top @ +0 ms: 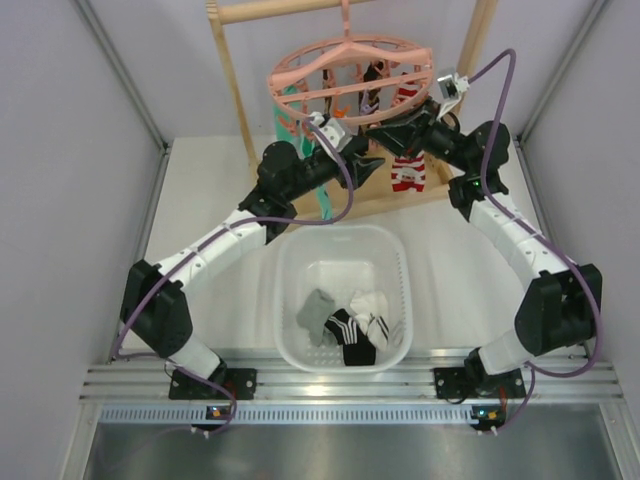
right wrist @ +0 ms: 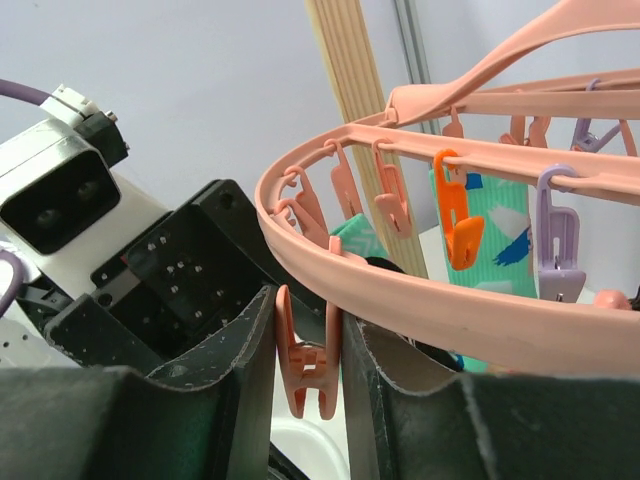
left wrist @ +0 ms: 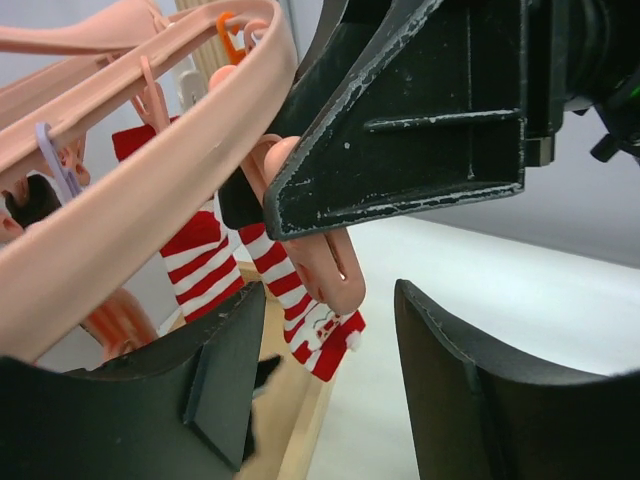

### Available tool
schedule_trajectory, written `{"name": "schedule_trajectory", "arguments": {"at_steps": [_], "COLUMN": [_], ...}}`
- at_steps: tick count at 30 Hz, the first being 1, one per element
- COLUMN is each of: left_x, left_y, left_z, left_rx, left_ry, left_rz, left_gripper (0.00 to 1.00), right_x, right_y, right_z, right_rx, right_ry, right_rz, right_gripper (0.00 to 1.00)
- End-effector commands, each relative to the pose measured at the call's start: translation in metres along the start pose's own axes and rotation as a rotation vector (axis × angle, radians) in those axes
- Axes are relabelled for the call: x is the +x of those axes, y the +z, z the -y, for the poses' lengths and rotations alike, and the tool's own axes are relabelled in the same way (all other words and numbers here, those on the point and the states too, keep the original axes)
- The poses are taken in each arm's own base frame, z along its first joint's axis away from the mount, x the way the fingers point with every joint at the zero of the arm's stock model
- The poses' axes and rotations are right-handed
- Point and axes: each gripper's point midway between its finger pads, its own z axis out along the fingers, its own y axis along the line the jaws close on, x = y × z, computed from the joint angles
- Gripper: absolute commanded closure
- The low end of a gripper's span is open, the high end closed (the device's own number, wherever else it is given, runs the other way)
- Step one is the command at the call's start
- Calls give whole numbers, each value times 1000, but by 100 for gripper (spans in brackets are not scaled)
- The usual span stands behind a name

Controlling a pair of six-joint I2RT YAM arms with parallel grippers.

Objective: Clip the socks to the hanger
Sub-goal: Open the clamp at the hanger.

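The round pink hanger (top: 300, 72) hangs from the wooden rack, and both grippers meet under its near rim. My right gripper (right wrist: 308, 315) is shut on a pink clip peg (right wrist: 310, 365) that dangles from the hanger's outer ring (right wrist: 420, 290), one finger pressing on each side. My left gripper (left wrist: 330, 330) stands open just below that peg (left wrist: 325, 270), with nothing between its fingers. A scrap of black fabric (left wrist: 264, 371) shows beside its left finger; I cannot tell what it is. Grey (top: 318, 315), black striped (top: 350, 338) and white (top: 372, 305) socks lie in the basket.
The white laundry basket (top: 285, 290) stands between the arm bases. A light wooden rack (top: 232, 90) holds the hanger at the back. A red-and-white striped sock (left wrist: 300, 300) and a teal patterned sock (right wrist: 500, 230) hang clipped. Orange (right wrist: 458, 215) and lilac (right wrist: 560, 240) pegs hang nearby.
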Motion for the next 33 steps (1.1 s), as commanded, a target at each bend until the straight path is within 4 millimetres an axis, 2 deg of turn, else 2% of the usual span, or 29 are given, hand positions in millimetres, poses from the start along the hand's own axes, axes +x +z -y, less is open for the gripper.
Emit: {"name": "schedule_trajectory", "arguments": {"at_steps": [1,15,19,23,24,25,26,27,29,30,31,32,33], "left_x": [-37,-38,-36,-39,-40,-42,-45,-46,-45,-43,-38,-38,-38], "left_y": [11,21,20,16,16,17,16,16,16,15,15,14,13], "left_z": [-10,-18,-23,-28,-27,-27,-26,-26,-25,-25,-25,-25,-24], "left_rx": [-78,-203,-226,-252,-250,-241,-237,-236,-236,-235,-232,-235,-233], "left_ry": [51,80,108,111,104,99,98,101,100,100,103,102,100], "left_rz": [104,70,59,95,99,104,114,118,115,112,103,106,106], "left_gripper": [41,45,54,69,79,83,87,95,100,100,100,100,100], "right_x": [-28,-12,-16,-18,-18,-17,-18,-17,-17,-17,-11,-17,-13], "right_y": [0,-9,-6,-2,-2,-1,-2,-2,-5,-7,-10,-13,-16], "right_z": [-30,-27,-31,-34,-35,-35,-34,-32,-23,-20,-16,-15,-9], "right_rx": [-54,-26,-40,-41,-39,-37,-29,-20,43,63,84,120,156], "right_ry": [-88,-18,-10,-4,-5,-8,-13,-15,-3,-3,0,-9,7], "right_rz": [72,110,114,114,111,105,105,103,113,118,113,138,141], "right_gripper": [100,100,100,100,92,81,69,53,39,22,19,17,9]}}
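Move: The clip to be taken hangs under the near rim, still pinched between the right hand's pads. From the left hand's open fingertips it lies about 2 cm to the right, 1 cm ahead and 1 cm up. On the hanger, the purple clip is some 8 cm ahead of the left hand and 2 cm up, the orange clip about 7 cm ahead and 6 cm left. The black sock hangs roughly 8 cm below the left hand and 3 cm to its left. The left fingers close on the clip and pinch it, after easing about 1.5 cm to the right, then some 2 cm forward and slightly up, turning about 10 degrees counter-clockwise. The right hand keeps its hold, sinking about 1.5 cm and coming partly back up, then opens wide and lets go of the clip. ##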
